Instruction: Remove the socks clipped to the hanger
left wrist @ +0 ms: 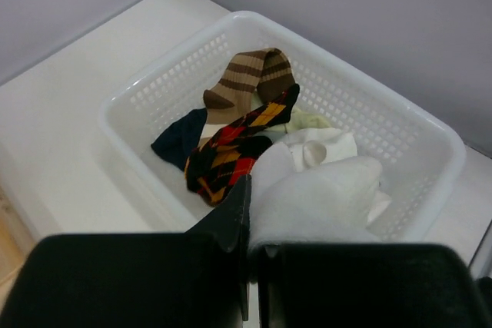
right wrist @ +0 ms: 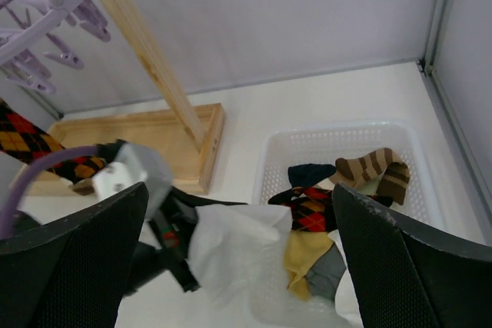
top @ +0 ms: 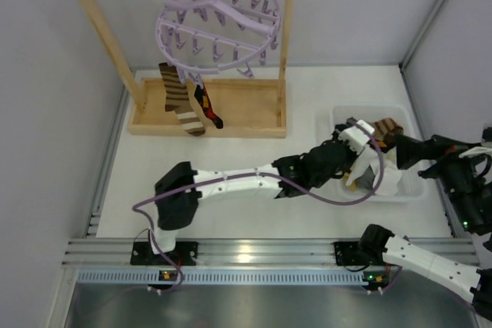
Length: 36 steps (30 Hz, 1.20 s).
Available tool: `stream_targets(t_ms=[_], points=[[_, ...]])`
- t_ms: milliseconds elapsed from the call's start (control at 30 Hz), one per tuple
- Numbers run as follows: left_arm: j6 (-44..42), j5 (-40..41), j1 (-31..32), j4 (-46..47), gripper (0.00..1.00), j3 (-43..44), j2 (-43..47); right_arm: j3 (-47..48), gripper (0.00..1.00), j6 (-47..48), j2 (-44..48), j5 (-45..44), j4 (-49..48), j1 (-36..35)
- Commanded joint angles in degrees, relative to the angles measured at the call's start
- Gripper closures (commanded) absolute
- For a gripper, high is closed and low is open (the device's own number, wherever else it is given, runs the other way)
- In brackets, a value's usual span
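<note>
The lilac hanger point(top: 219, 24) hangs from the wooden rack, and its edge shows in the right wrist view point(right wrist: 38, 28). A brown-and-cream striped sock point(top: 178, 101) and a black argyle sock point(top: 207, 107) are clipped to its near side. My left gripper point(top: 360, 168) is shut on a white sock point(left wrist: 323, 197) above the left side of the white basket point(left wrist: 123, 113). The white sock also shows in the right wrist view point(right wrist: 246, 255). My right gripper point(right wrist: 242, 266) is open and empty, above the basket's right side point(top: 401, 151).
The basket point(right wrist: 346, 137) holds a striped sock point(left wrist: 250, 78), an argyle sock point(left wrist: 231, 147), a navy sock point(left wrist: 178, 137), a yellow sock point(right wrist: 307, 255) and white fabric. The wooden rack's post and tray point(top: 254, 109) stand at the back left. Walls close in on both sides.
</note>
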State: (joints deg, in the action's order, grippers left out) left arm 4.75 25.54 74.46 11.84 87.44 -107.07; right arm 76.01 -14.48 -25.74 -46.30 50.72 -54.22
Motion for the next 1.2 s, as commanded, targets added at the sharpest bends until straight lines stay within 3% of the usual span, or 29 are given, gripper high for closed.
stream_targets(t_ms=[0, 167, 200, 233, 333, 467, 567, 800, 1000, 1033, 1167], points=[[-5.71, -2.52, 0.08, -8.66, 1.0, 14.57, -11.21, 3.09, 0.01, -1.52, 0.51, -5.45, 4.73, -0.1], [-9.84, -3.3, -0.01, -16.75, 0.97, 36.55, -25.45, 6.61, 0.01, -2.74, 2.7, -8.27, 7.55, -0.1], [-10.29, -3.13, -0.01, -17.45, 0.89, 37.97, -28.26, 6.78, 0.01, -3.01, 2.97, -8.89, 8.07, -0.19], [-10.64, -2.43, -0.01, -17.55, 0.65, 39.11, -29.24, 6.7, 0.01, -3.27, 3.41, -8.98, 8.25, -0.28], [-11.7, -0.85, -0.19, -17.64, 0.22, 41.4, -31.36, 6.0, 0.01, -3.8, 3.94, -8.72, 8.61, -0.19], [-12.4, 1.26, -0.36, -18.07, 0.03, 40.89, -30.66, 4.68, 0.0, -4.24, 3.24, -8.36, 8.17, -0.19], [-11.79, 3.37, -0.36, -18.08, 0.01, 38.17, -27.24, 3.97, 0.01, -4.42, 2.97, -7.58, 6.77, -0.19], [-1.78, 8.38, -1.42, -17.9, 0.01, 19.11, -12.13, 2.74, 0.01, -3.71, 1.04, -5.38, 3.69, -0.19], [5.25, 26.1, -1.77, -17.99, 0.01, -2.75, 3.23, 0.29, 0.01, -2.92, -1.07, -3.62, 0.44, -0.28], [5.27, 28.49, -1.77, -17.99, 0.01, -2.8, 5.09, -0.15, 0.01, -2.92, -1.07, -3.36, -0.09, -0.19], [9.92, 34.38, -3.08, -18.16, 0.01, -17.43, 15.73, -2.88, 0.0, -3.01, -2.3, -1.16, -3.16, -0.28]])
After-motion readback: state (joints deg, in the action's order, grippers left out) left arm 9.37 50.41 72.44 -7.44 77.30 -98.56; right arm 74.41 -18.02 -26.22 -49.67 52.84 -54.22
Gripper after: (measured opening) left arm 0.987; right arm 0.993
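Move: The left hand already holds a white sock; the middle of the white basket it is bound for lies about 11 cm to its right, 6 cm ahead and some 21 cm below. In the basket the argyle sock lies about 8 cm ahead and 5 cm right of that hand, the brown striped sock about 13 cm ahead and 12 cm right, both some 22 cm down. From the empty right hand, the basket's middle is roughly 13 cm ahead, 4 cm right and 36 cm below. Still pinching the white sock, the left hand swings about 10 cm right and down by as much over the basket, rolling some 20 degrees, and opens wide to let go of the sock. It then backs out left by more than 20 cm towards the wooden rack, rising about 5 cm and turning counter-clockwise. Above the basket, the open right hand shifts about 5 cm right, then returns. ##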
